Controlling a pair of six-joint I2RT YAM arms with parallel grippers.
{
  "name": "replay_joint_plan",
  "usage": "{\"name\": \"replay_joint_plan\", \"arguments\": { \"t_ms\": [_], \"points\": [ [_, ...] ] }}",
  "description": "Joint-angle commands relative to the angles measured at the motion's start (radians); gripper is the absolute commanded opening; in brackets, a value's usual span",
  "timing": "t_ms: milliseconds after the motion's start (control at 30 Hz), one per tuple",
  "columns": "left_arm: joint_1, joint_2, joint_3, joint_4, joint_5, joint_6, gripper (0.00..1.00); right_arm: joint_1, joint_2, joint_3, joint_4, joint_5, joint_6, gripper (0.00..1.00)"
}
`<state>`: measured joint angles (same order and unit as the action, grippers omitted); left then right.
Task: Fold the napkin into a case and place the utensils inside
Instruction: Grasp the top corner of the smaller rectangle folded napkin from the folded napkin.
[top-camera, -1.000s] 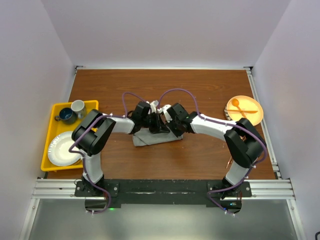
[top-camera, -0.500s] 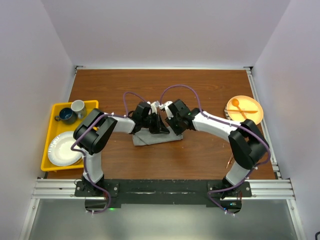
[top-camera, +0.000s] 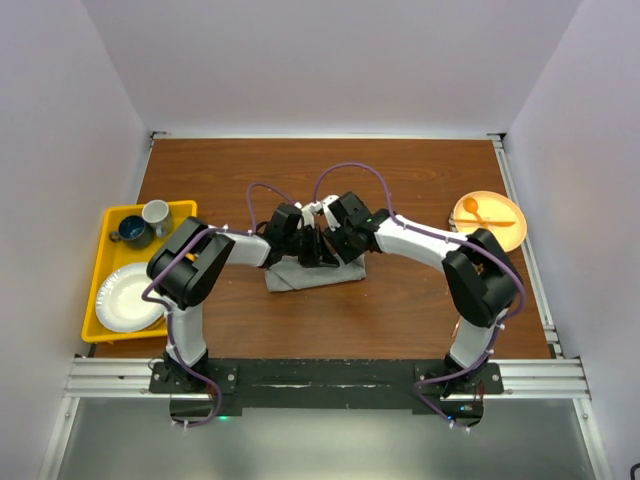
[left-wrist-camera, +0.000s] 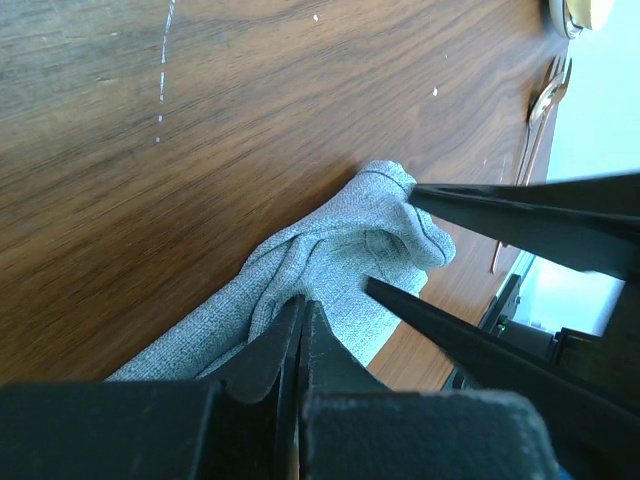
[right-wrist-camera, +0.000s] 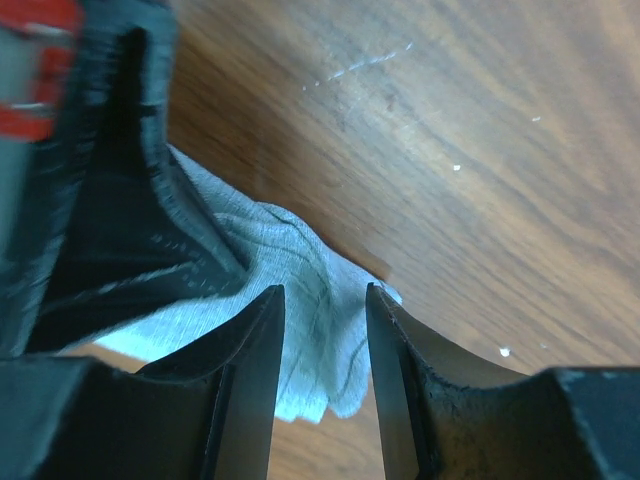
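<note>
The grey napkin (top-camera: 305, 275) lies bunched and partly folded in the middle of the table, its rumpled corner (left-wrist-camera: 385, 225) raised. My left gripper (top-camera: 317, 252) (left-wrist-camera: 300, 303) is shut, with the cloth's creases gathered at its tips. My right gripper (top-camera: 336, 250) (right-wrist-camera: 325, 295) stands open just beside it, its fingers (left-wrist-camera: 500, 205) straddling the napkin's corner (right-wrist-camera: 320, 300) without pinching it. The copper utensils (left-wrist-camera: 543, 100) lie on the bare wood far off to the right in the left wrist view.
A yellow tray (top-camera: 92, 300) at the left edge holds a white plate (top-camera: 125, 297), a white cup (top-camera: 155, 213) and a dark cup (top-camera: 131, 231). An orange plate (top-camera: 503, 238) with an orange spoon (top-camera: 478, 214) sits at the right edge.
My right gripper has opened and let go of the napkin, and its arm has shifted slightly left. The left gripper has stayed shut in place.
</note>
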<state>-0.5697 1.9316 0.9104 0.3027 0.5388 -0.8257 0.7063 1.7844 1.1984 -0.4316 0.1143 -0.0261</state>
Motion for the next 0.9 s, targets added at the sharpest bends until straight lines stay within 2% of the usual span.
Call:
{"name": "replay_joint_plan", "arguments": {
  "t_ms": [0,100,133,233,300,367,567,633,667,867],
  "points": [
    [0.002,0.033,-0.019,-0.059,-0.071,0.059,0.0,-0.001,0.026,0.03,0.027,0.028,0.005,0.41],
    [0.002,0.026,-0.019,-0.056,-0.068,0.06,0.0,-0.001,0.032,0.02,0.027,0.041,0.011,0.31],
    [0.002,0.021,-0.019,-0.05,-0.062,0.06,0.0,-0.001,0.032,0.014,0.028,0.041,0.008,0.15],
    [0.002,-0.025,-0.031,-0.001,-0.043,0.059,0.01,-0.001,0.018,-0.016,0.048,0.047,-0.008,0.01],
    [0.013,-0.072,-0.047,0.033,-0.016,0.059,0.11,-0.001,0.012,-0.037,0.07,0.05,-0.018,0.0],
    [0.034,-0.104,-0.056,0.039,-0.005,0.071,0.14,-0.002,0.009,-0.051,0.083,0.05,-0.024,0.0],
    [0.126,-0.2,-0.076,-0.042,0.055,0.16,0.32,-0.002,-0.002,-0.079,0.109,0.054,-0.026,0.0],
    [0.151,-0.215,-0.076,-0.069,0.073,0.223,0.34,-0.002,-0.008,-0.085,0.116,0.056,-0.028,0.0],
    [0.157,-0.217,-0.074,-0.082,0.079,0.244,0.38,-0.002,-0.014,-0.089,0.119,0.058,-0.026,0.0],
    [0.165,-0.201,-0.061,-0.07,0.202,0.364,0.43,-0.002,-0.034,-0.115,0.146,0.051,-0.021,0.0]
  ]
}}
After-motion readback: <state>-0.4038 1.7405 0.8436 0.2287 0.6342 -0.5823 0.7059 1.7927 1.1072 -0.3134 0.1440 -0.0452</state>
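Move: The top right corner of the folded napkin lies almost straight under the open right gripper, about 1 cm to its right and 3 cm below. From that gripper, the napkin's middle is some 8 cm left and 2 cm back, and its near right corner about 3 cm right and 4 cm back. From the left gripper, shut on the far edge, the top right corner is about 5 cm right and 1 cm ahead, roughly level. Sink the right gripper about 2 cm onto the napkin's top right corner and shut its fingers to pinch the folded cloth, then hold there. Only once it is shut, open the left gripper to let go of the far edge and take it away to the left and up, about 6 cm left and 4 cm up, with a little forward. ##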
